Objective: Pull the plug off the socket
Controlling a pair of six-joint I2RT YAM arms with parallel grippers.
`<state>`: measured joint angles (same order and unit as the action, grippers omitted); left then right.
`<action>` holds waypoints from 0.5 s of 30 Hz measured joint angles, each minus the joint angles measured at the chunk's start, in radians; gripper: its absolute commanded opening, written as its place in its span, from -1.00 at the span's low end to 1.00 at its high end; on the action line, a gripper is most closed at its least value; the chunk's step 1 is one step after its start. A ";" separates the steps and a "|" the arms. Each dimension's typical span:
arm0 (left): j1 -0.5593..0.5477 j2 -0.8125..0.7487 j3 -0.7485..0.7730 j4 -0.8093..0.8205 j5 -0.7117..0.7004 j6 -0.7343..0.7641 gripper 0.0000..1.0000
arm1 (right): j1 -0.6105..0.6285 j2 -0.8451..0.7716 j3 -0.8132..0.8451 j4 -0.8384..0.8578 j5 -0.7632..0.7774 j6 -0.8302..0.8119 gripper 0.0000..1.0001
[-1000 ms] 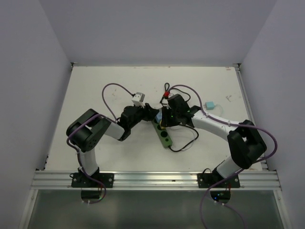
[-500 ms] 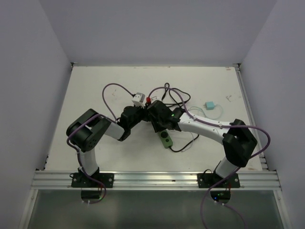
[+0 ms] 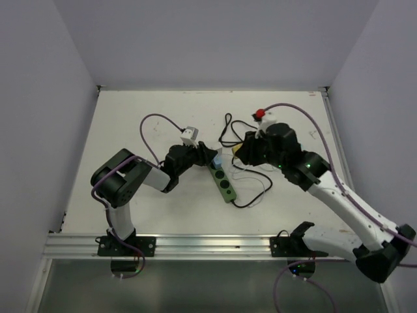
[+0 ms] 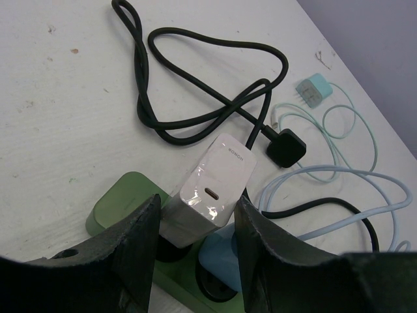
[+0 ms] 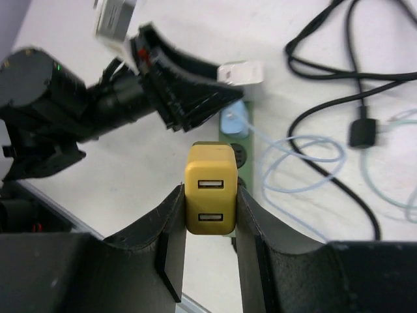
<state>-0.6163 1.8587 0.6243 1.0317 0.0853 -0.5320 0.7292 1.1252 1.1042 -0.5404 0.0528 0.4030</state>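
Observation:
The socket (image 3: 225, 185) is a long green strip with round black outlets, lying mid-table. My left gripper (image 3: 207, 156) sits at its far end, shut on a white charger (image 4: 218, 176) that is plugged into the strip (image 4: 120, 202). A light blue plug (image 4: 221, 254) sits in the outlet beside it. My right gripper (image 5: 210, 188) is shut on a yellow two-port USB plug (image 5: 210, 171). It holds that plug in the air above the strip (image 5: 248, 173), clear of the outlets. In the top view the right gripper (image 3: 240, 150) hangs just right of the strip's far end.
A looped black cable with a square black plug (image 4: 287, 149) lies beyond the strip. A teal charger (image 3: 286, 143) with a pale cable rests at the right. A light blue cable (image 4: 326, 176) coils beside the strip, and the strip's thin black cord (image 3: 251, 199) curls from the strip's front end to the right and back.
My right arm has lifted up and swung right, away from the strip, carrying the yellow plug out of its outlet. The left gripper has stayed on the white charger.

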 measured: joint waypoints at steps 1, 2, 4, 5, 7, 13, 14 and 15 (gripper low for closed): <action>0.000 0.000 0.000 0.000 0.000 0.000 -0.09 | -0.045 -0.052 -0.015 -0.002 -0.016 -0.001 -1.00; 0.000 0.000 0.000 0.000 0.000 0.000 -0.08 | -0.099 -0.102 -0.029 -0.006 -0.026 -0.002 -1.00; 0.000 0.000 0.000 0.000 0.001 0.000 -0.08 | -0.194 -0.173 -0.053 -0.019 -0.027 -0.004 -1.00; 0.000 0.000 0.000 0.000 0.001 0.000 -0.07 | -0.234 -0.197 -0.068 -0.026 -0.027 -0.004 -1.00; 0.000 0.000 0.000 0.000 0.002 0.000 -0.06 | -0.291 -0.229 -0.108 -0.028 -0.013 -0.004 -1.00; 0.001 0.000 0.000 0.000 0.009 0.000 -0.04 | -0.549 -0.212 -0.296 -0.018 -0.020 0.005 -1.00; 0.001 0.000 0.000 0.000 0.009 0.000 -0.04 | -0.607 -0.197 -0.324 -0.013 -0.034 0.013 -1.00; 0.001 0.000 0.000 0.000 0.010 0.001 -0.04 | -0.640 -0.183 -0.351 -0.007 -0.049 0.024 -1.00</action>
<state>-0.6151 1.8591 0.6239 1.0321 0.0948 -0.5312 0.0887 0.9424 0.7532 -0.5476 0.0040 0.4267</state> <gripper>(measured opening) 0.498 0.342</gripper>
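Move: The right hand, already holding the yellow plug clear of the socket strip, is bound for open table about 20 cm to its right, 5 cm farther out and 22 cm down. The teal charger lies roughly 18 cm ahead, 19 cm right and the black plug some 13 cm ahead, 6 cm right, both about 23 cm below; the socket strip's middle is about 3 cm ahead, 4 cm left and 21 cm below. From the left hand that open spot is about 27 cm right, 6 cm back, 6 cm down. The right hand swings fast to the right, some 19 cm, carrying the yellow plug away from the socket strip, over the black lead and towards the open table on the near side of the teal charger; it first rises a couple of centimetres, then sinks about 12 cm. On the way the wrist turns about 35 degrees clockwise with the fingers tipping a little further down, and they keep their pinch on the plug while the left hand stays put, its fingers still around the white plug at the strip's far end. ##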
